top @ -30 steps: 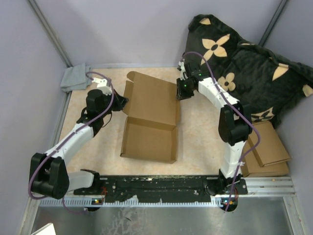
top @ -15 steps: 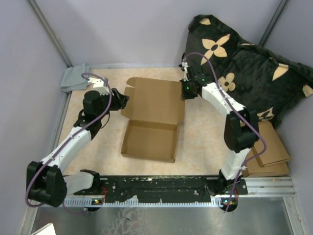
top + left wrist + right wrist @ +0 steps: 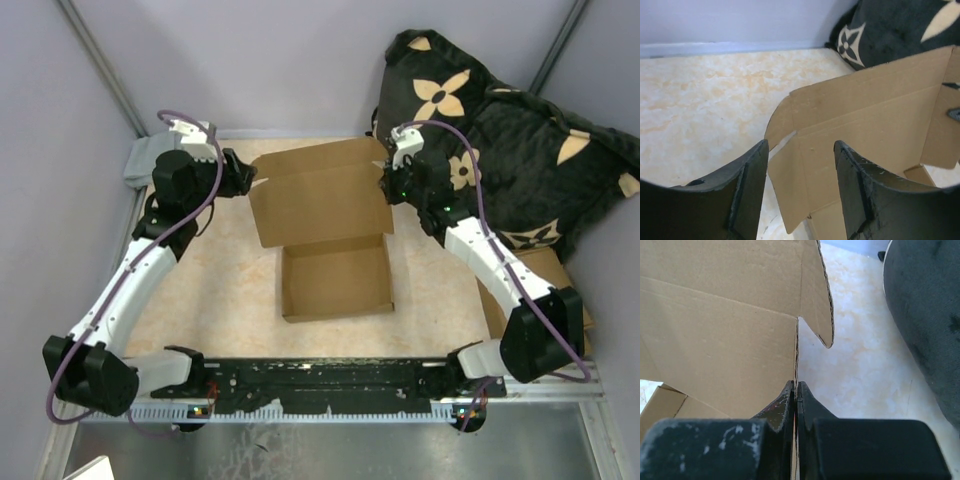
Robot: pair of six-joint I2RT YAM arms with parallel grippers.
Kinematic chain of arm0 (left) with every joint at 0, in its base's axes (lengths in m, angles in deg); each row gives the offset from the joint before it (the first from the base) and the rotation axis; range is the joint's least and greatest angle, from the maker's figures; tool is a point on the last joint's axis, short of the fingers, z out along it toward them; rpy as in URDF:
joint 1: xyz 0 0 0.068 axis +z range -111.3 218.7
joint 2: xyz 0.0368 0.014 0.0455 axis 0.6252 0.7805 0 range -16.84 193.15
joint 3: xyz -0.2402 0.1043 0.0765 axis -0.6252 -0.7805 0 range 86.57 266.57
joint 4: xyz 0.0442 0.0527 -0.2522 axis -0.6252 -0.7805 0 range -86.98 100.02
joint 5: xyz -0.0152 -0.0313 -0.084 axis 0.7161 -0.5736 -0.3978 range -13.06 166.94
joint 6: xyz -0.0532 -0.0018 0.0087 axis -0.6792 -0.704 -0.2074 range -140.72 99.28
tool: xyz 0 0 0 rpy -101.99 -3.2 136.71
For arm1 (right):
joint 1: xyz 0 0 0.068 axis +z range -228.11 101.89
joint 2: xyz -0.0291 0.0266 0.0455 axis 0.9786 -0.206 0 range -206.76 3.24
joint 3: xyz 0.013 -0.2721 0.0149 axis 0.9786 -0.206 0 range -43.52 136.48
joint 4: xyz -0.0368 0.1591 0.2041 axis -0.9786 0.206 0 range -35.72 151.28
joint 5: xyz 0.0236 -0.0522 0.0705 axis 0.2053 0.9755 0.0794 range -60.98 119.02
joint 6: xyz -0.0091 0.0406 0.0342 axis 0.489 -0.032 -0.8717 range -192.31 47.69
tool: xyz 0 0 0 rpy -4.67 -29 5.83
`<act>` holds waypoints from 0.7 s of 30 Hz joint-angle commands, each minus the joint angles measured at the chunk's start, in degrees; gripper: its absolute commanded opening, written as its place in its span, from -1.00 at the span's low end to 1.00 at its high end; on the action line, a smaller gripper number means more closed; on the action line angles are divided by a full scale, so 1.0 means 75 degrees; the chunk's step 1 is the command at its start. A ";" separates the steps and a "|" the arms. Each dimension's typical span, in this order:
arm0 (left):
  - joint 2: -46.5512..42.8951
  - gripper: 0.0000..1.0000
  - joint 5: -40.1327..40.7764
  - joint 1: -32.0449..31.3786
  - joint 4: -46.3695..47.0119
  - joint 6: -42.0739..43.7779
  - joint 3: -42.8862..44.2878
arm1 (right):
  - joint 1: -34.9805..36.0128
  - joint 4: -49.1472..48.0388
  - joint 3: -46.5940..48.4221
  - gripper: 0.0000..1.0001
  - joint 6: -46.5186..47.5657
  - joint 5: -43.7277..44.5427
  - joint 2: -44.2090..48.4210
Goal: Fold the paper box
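Observation:
The brown paper box sits mid-table with its tray folded up and its lid standing tilted at the far side. My right gripper is shut on the lid's right side flap; the right wrist view shows the cardboard edge pinched at the gripper, with the lid panel to its left. My left gripper is open just left of the lid. In the left wrist view its fingers frame the lid's left flap without touching it.
A black cushion with tan flowers leans at the back right, close to the right arm. A stack of flat cardboard lies at the right edge. A grey cloth lies in the back left corner. Walls enclose the table.
My left gripper let go of the lid's left edge and opened, drawing back toward the corner. My right gripper shut on the right flap; the box shifted right and the lid rose.

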 commanded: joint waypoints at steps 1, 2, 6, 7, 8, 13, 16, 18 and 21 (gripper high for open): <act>0.0390 0.19 -0.1110 -0.0033 -0.1231 0.0384 0.0598 | 0.0060 -0.0998 -0.0169 -1.00 0.0072 -0.0177 0.0400; 0.0396 0.17 -0.1246 -0.0024 -0.1403 0.0391 0.0654 | 0.0060 -0.0988 -0.0231 -1.00 0.0050 -0.0173 0.0460; 0.0206 0.16 -0.1369 -0.0033 -0.2186 0.0564 0.0599 | 0.0066 -0.1162 -0.0646 -1.00 -0.0084 -0.0162 0.0766; 0.0114 0.17 -0.1289 -0.0033 -0.2321 0.0620 0.0556 | 0.0068 -0.1198 -0.0752 -1.00 -0.0105 -0.0197 0.0837; 0.0043 0.19 -0.1225 -0.0033 -0.2401 0.0680 0.0447 | 0.0066 -0.1248 -0.0840 -1.00 -0.0119 -0.0238 0.0917; -0.0139 0.19 -0.0831 -0.0030 -0.2278 0.0827 0.0100 | 0.0065 -0.1680 -0.1389 -1.00 -0.0199 -0.0517 0.1249; -0.0034 0.19 -0.0637 -0.0033 -0.2164 0.0843 0.0088 | 0.0072 -0.1841 -0.1623 -0.99 -0.0254 -0.0726 0.1424; 0.0124 0.19 -0.0534 -0.0033 -0.2104 0.0867 0.0125 | 0.0072 -0.1963 -0.1798 -0.99 -0.0288 -0.0875 0.1531; 0.0466 0.18 -0.0486 -0.0033 -0.2113 0.0971 0.0257 | 0.0063 -0.2041 -0.1929 -0.98 -0.0310 -0.1036 0.1690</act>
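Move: The right hand already grips the lid's right edge; the open tray it is hinged to lies roughly 16 cm back, 10 cm to its left and about 20 cm lower, and the dark pillow some 25 cm right and 12 cm ahead. The lid's left edge, free, is about 3 cm right of the left hand, 2 cm back and 9 cm below; from that hand the tray is 15 cm back, 19 cm right and far lower. Keeping its shut pinch on the lid's right edge, the right hand draws the lid back about 4 cm, sinking about a centimetre. The left hand, fingers still open, comes down some 6 cm and back 3 cm towards the lid's free left edge, tipping its fingers down about 15 degrees; it holds nothing yet. ##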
